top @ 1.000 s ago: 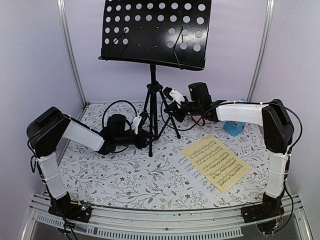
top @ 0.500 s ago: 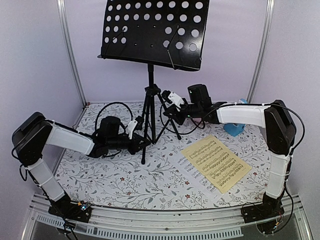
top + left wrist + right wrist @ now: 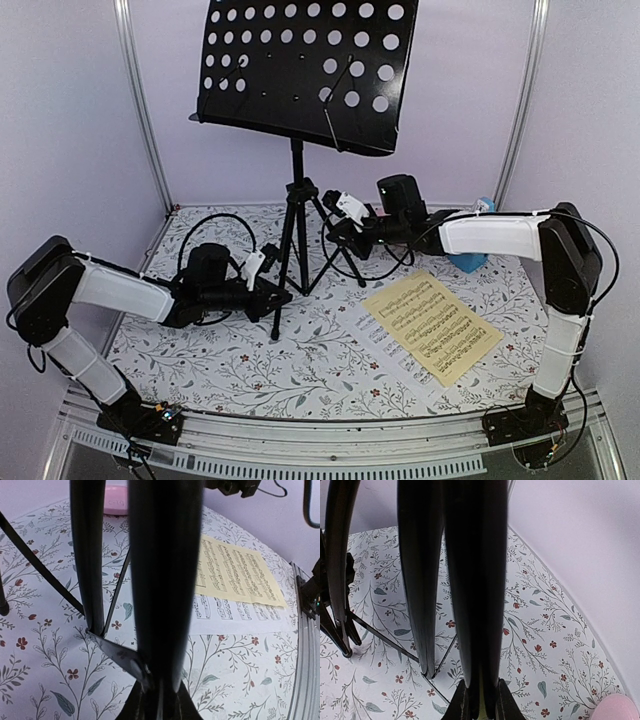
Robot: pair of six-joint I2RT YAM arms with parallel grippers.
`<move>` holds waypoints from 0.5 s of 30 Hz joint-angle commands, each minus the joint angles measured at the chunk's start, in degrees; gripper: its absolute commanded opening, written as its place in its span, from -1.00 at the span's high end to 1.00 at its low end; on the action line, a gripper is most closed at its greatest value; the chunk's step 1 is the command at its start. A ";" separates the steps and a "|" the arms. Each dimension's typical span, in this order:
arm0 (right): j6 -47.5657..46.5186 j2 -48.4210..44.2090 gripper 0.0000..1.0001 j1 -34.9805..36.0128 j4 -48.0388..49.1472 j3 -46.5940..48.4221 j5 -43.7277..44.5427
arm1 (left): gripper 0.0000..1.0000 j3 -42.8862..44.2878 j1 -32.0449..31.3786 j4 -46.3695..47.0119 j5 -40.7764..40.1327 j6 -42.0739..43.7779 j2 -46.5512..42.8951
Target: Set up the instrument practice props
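Observation:
The black perforated music stand (image 3: 305, 70) rises on its tripod (image 3: 296, 215) at the back middle of the table. My left gripper (image 3: 272, 294) is shut on the tripod's front-left leg (image 3: 165, 580), low near the floral mat. My right gripper (image 3: 342, 226) is shut on the right-hand leg (image 3: 475, 580). The pale-yellow sheet (image 3: 432, 326) lies front right, on top of the white sheet (image 3: 384, 337); both also show in the left wrist view, yellow sheet (image 3: 235, 570) over white sheet (image 3: 235, 616). The blue metronome (image 3: 468, 262) stands partly hidden behind my right forearm.
A pink round plate (image 3: 116, 497) sits at the far edge of the mat and shows again as a pink plate (image 3: 617, 707) at a corner of the right wrist view. Cables (image 3: 222, 222) loop beside the tripod. Metal frame posts (image 3: 140, 110) and walls close in the back and sides.
My left gripper has closed on the tripod leg and drawn back to the left and nearer. The leg's foot has swung out toward the front and the stand has shifted slightly left.

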 commanded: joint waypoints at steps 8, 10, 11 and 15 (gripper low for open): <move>2.61 -6.27 -0.17 -1.08 -0.23 -3.69 -1.30 | 1.00 -0.49 -0.61 -5.02 -1.35 -3.62 1.50; 3.14 -8.14 -0.43 -1.05 0.77 -5.44 -1.18 | 1.00 -0.23 -0.60 -5.07 -1.46 -3.36 1.69; 3.24 -9.10 -0.51 -1.12 1.02 -6.25 -1.08 | 1.00 0.02 -0.62 -5.18 -1.34 -3.00 1.80; 2.73 -12.28 -0.61 -1.13 0.65 -9.58 -1.66 | 1.00 0.91 -0.69 -5.92 -1.38 -2.02 1.99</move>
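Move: The right hand still grips the music stand's right leg between its pads; that leg's foot rests about 5 cm ahead, 7 cm to the right and 18 cm below. The stand's centre column rises some 8 cm to its left, level fore and aft, and the sheet music lies about 22 cm right, 11 cm back and 18 cm below. For the left hand, still pinching the left leg, the right leg's gripped spot is roughly 11 cm ahead, 11 cm right and 8 cm higher. The right hand eases back about 1 cm with the right leg still gripped, then spreads its fingers wide to let go of it and backs off to the right, rising and drawing back as it goes, about 2.5 cm to the right and 2 cm up, with the wrist barely turning. Meanwhile the left hand keeps its pinch low on the left leg and stays nearly in place, settling back and down by well under a centimetre. ##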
